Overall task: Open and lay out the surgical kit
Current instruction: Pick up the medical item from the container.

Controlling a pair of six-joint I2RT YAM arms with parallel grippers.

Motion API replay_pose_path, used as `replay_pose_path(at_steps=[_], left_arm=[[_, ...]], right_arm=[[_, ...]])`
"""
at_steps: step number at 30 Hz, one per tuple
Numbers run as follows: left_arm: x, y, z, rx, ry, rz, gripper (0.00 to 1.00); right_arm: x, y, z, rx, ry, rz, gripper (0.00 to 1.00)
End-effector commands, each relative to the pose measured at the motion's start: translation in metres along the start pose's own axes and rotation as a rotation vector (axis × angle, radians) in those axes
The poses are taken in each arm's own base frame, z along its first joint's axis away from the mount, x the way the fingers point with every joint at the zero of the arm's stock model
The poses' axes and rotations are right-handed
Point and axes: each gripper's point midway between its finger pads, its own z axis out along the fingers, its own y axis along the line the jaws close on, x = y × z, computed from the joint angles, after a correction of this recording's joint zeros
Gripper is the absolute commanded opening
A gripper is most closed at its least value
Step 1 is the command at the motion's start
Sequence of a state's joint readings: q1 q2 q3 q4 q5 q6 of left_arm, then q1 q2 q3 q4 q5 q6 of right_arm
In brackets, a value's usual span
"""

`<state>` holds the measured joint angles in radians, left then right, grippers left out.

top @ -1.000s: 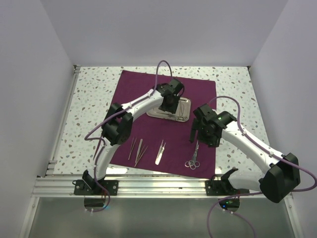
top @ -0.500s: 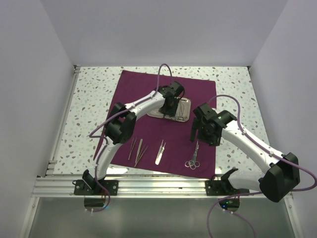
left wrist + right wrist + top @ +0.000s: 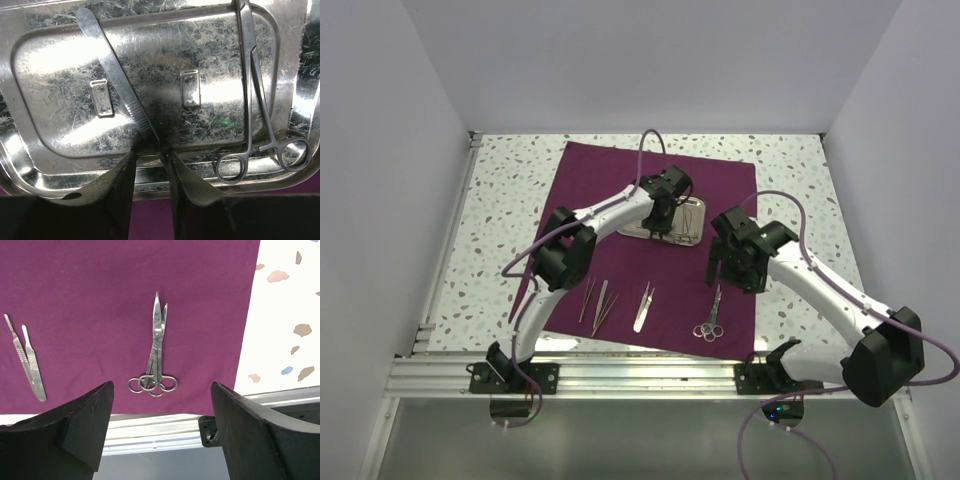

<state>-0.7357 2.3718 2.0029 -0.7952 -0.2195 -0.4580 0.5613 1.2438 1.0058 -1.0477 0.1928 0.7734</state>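
The dark purple cloth (image 3: 610, 180) lies spread flat. The steel tray (image 3: 692, 232) sits on it at centre; in the left wrist view its rim (image 3: 295, 30) shows. In the tray lie thin tweezers (image 3: 112, 65) and ring-handled forceps (image 3: 256, 85). My left gripper (image 3: 660, 218) is low over the tray. Its fingers (image 3: 117, 185) stand narrowly apart around the tweezers' near end, with a gap showing on the left side. My right gripper (image 3: 723, 268) is wide open and empty, above two stacked scissors (image 3: 156, 347), which also show in the top view (image 3: 712, 316).
On the cloth's near edge lie two pairs of tweezers (image 3: 596, 300) and three flat steel tools (image 3: 644, 306), two of these flat tools also in the right wrist view (image 3: 27, 360). Speckled tabletop (image 3: 510, 200) surrounds the cloth. An aluminium rail (image 3: 640, 365) runs along the near edge.
My left gripper has come lower over the tray. The right arm has barely moved.
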Motion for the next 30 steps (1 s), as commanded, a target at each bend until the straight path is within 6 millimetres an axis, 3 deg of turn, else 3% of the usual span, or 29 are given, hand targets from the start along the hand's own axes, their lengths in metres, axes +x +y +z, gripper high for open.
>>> replay_pose_path(at_steps=[1,12,15,20,23,26,30], left_arm=[[0.028,0.019,0.012,-0.073,0.072,0.003,0.34],[0.068,0.043,0.022,-0.094,0.155,-0.033,0.13],[0.076,0.049,0.025,-0.097,0.167,-0.038,0.00],[0.070,0.051,0.020,-0.084,0.148,-0.027,0.00],[0.046,0.047,-0.001,-0.056,0.087,-0.034,0.00],[0.022,0.042,-0.036,-0.015,0.030,-0.050,0.00],[0.016,0.038,-0.075,0.016,-0.006,-0.068,0.00]], right_arm=[[-0.012,0.002,-0.005,-0.002,-0.031,-0.002,0.82],[-0.013,-0.001,-0.007,0.001,-0.031,0.007,0.81],[-0.014,-0.001,-0.007,0.001,-0.032,0.008,0.81],[-0.019,0.004,-0.005,-0.007,-0.037,0.005,0.81],[-0.032,0.010,-0.006,-0.009,-0.063,-0.008,0.81],[-0.051,0.021,-0.011,-0.029,-0.097,-0.019,0.81],[-0.077,0.038,-0.011,-0.051,-0.121,-0.034,0.81]])
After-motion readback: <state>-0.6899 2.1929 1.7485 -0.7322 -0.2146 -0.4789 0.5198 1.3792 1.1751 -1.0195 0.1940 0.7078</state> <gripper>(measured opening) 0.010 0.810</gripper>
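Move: The medical item, a slim scalpel-like handle in the tray, has its near end already at the left hand's fingertips; its middle is some 5 cm ahead and 1 cm left, about 1 cm below. The ring-handled clamp lies about 4 cm ahead and 7 cm right, and the tray's middle about 4 cm ahead and 1 cm right, both roughly 1 cm lower. From the right hand the item lies some 22 cm ahead, 17 cm left and 10 cm down. The left fingers shut on the narrow near end of the medical item and pinch it while the hand sweeps about 4 cm left along the tray's near side, away from the clamp; still shut, they then start up by some 1 cm and back a little. Late on, the right hand, open and empty, sets off about 5 cm forward and slightly up towards the tray. ##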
